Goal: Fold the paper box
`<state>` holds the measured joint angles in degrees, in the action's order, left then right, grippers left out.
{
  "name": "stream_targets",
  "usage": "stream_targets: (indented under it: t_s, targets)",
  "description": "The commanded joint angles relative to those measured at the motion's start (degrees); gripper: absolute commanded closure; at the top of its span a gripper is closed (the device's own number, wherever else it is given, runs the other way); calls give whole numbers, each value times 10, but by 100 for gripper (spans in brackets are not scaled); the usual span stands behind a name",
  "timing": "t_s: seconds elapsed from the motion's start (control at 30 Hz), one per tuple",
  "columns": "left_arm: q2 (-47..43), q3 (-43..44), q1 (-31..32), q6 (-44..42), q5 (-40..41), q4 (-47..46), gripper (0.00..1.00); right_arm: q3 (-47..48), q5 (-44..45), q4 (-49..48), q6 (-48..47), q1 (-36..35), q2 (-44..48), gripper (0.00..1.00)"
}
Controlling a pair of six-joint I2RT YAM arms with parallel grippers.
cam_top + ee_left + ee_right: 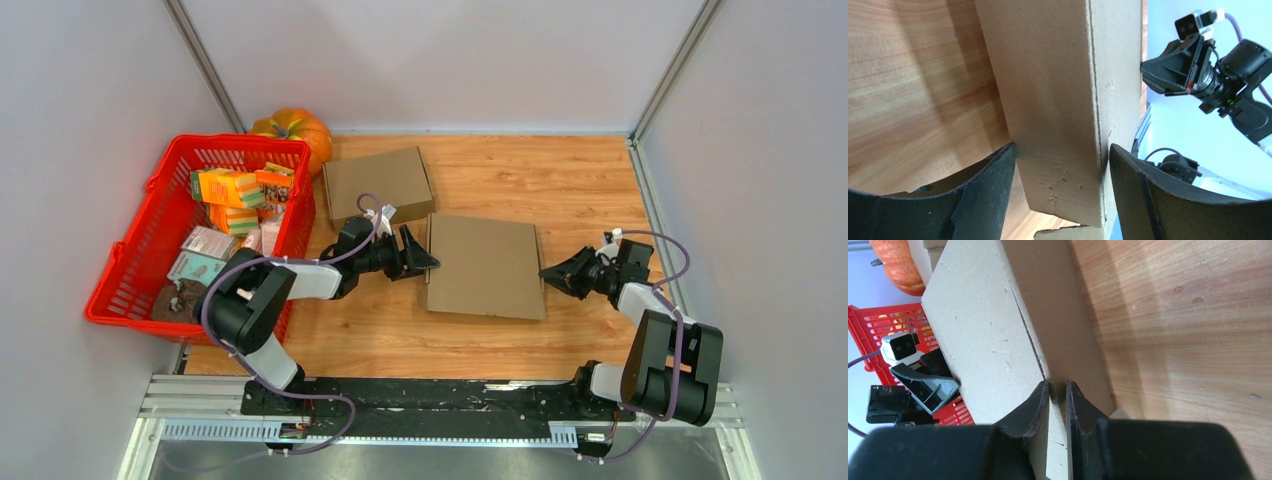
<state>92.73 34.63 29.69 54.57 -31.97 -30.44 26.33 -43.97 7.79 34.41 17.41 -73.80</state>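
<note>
The paper box (pixel 485 265) is a flat brown cardboard box lying in the middle of the wooden table. My left gripper (pixel 430 262) is at its left edge. In the left wrist view it (pixel 1061 147) stands open and wide, its fingers astride the box's side wall (pixel 1058 75). My right gripper (pixel 546 272) is at the box's right edge. In the right wrist view it (pixel 1058 385) is shut on a thin cardboard flap of the box (pixel 983 325).
A second cardboard box (pixel 378 185) lies behind the left gripper. A red basket (pixel 130 270) with several packets stands at the left, an orange pumpkin (pixel 300 130) behind it. White walls close in the table.
</note>
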Motion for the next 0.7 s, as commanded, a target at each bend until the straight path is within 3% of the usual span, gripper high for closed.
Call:
stream_targets:
  t_s: [0.0, 0.1, 0.23, 0.33, 0.43, 0.5, 0.63, 0.67]
  targets:
    - [36, 21, 5, 73, -60, -133, 24, -24, 128, 36, -37, 3, -29, 83]
    - [63, 26, 5, 129, -86, -226, 24, -27, 114, 24, -35, 3, -28, 80]
    - [74, 27, 5, 165, -99, -278, 47, -22, 99, 25, -28, 0, 2, 71]
    - [64, 22, 5, 176, -99, -272, 55, -4, 100, 54, -27, 0, 39, 62]
    - [47, 22, 4, 187, -99, -242, 61, 33, 130, 114, -36, -7, 86, 49]
    - [32, 25, 2, 194, -102, -223, 64, 70, 192, 175, -51, -16, 119, 35]
    - [-10, 44, 0, 157, -102, -93, 68, 126, 314, 247, -68, -57, 220, 16]
    - [-19, 48, 0, 130, -100, -65, 69, 139, 328, 268, -72, -68, 233, 6]
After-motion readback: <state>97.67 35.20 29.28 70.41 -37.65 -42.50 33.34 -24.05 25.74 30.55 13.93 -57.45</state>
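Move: The paper box's middle is about 9 cm to the left hand's right, a centimetre nearer the base and some 4 cm below it; the open left fingers are already at its left side. From the right hand, shut at the box's right top edge, that middle is roughly 10 cm left, 1 cm ahead and 3 cm below. The second folded box lies about 14 cm ahead and 10 cm left of the left hand, and the red basket's middle some 41 cm left and 5 cm ahead. The left hand pushes about 2 cm right and forward against the box's left side while its fingers close to half open over that side, then draws back and rises some 2 cm as the wrist rolls about 15 degrees, right side down. The right hand gives way some 3 cm to the right, opens its shut fingers wide and at the end climbs 4 cm at the box's right edge, rolling about 20 degrees, left side down. ##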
